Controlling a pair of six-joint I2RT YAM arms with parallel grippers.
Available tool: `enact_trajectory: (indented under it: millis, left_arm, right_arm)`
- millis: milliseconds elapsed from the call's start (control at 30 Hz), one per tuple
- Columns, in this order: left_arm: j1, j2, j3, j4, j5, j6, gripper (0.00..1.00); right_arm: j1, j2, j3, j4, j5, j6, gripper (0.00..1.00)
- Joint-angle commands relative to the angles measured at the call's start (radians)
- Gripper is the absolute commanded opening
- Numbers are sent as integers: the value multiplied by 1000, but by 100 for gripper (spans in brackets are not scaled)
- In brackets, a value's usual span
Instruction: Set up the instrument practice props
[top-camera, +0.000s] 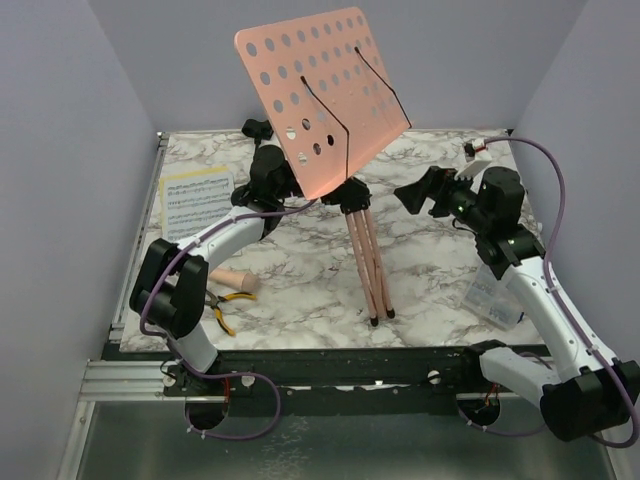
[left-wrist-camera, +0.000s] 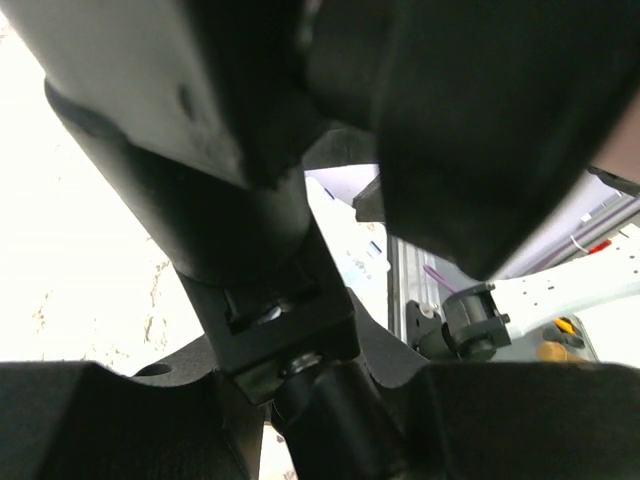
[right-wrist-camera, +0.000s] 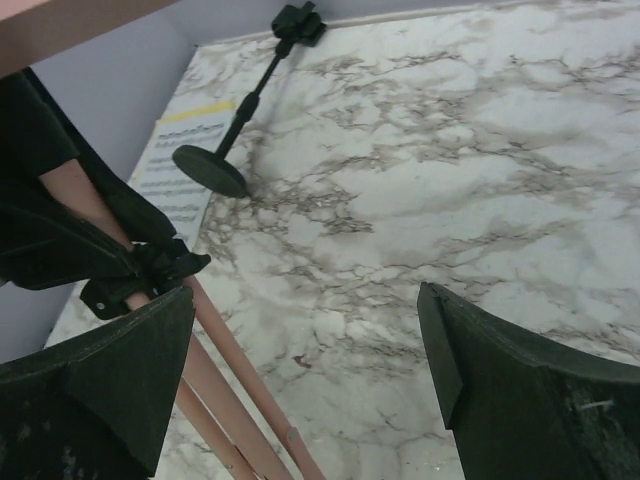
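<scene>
The pink perforated music-stand desk (top-camera: 320, 85) stands tilted on its pink tripod pole (top-camera: 368, 260) at mid-table. My left gripper (top-camera: 288, 193) reaches under the desk's lower left edge. In the left wrist view this gripper (left-wrist-camera: 330, 405) is shut on the stand's black bracket (left-wrist-camera: 290, 320). My right gripper (top-camera: 416, 194) hangs open to the right of the stand, apart from it. In its own view it (right-wrist-camera: 305, 295) holds nothing, and the tripod legs (right-wrist-camera: 225, 365) pass by its left finger. The sheet-music pages (top-camera: 195, 200) lie at the left. The beige toy microphone (top-camera: 233, 281) lies near the front left. The black mic stand (right-wrist-camera: 225, 140) lies at the back.
Yellow-handled pliers (top-camera: 225, 306) lie beside the microphone near the front left edge. A clear plastic box (top-camera: 490, 296) sits at the front right under my right arm. Purple walls close in the marble table (top-camera: 430, 270) on three sides.
</scene>
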Motion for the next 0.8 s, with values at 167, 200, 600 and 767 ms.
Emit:
enact_trajectory:
  millis: [167, 200, 600, 767]
  left_arm:
    - [35, -146, 6, 159, 158, 42, 0]
    - [41, -149, 2, 159, 160, 41, 0]
    - [71, -175, -26, 163, 195, 19, 0]
    - [81, -171, -19, 169, 203, 6, 0]
  right_arm:
    - [-201, -12, 23, 4, -154, 62, 100]
    - [-233, 8, 42, -2, -172, 69, 100]
    - [-440, 563, 432, 510, -927, 451, 100]
    - [-386, 815, 598, 862, -1095, 733, 98]
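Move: The music stand's pink desk, held up by the left hand, has its middle about 12 cm ahead of the right hand, 15 cm left and 10 above. The black tripod hub is level ahead, some 11 cm left and 3 below; the folded legs hang about 12 cm back, 8 left and 14 below. From the left hand, gripping just above the hub, the desk's middle is about 8 cm ahead, 1 right and 12 above. Open right hand swings right, then 13 cm forward and up beside the desk; left draws the stand leftward. ##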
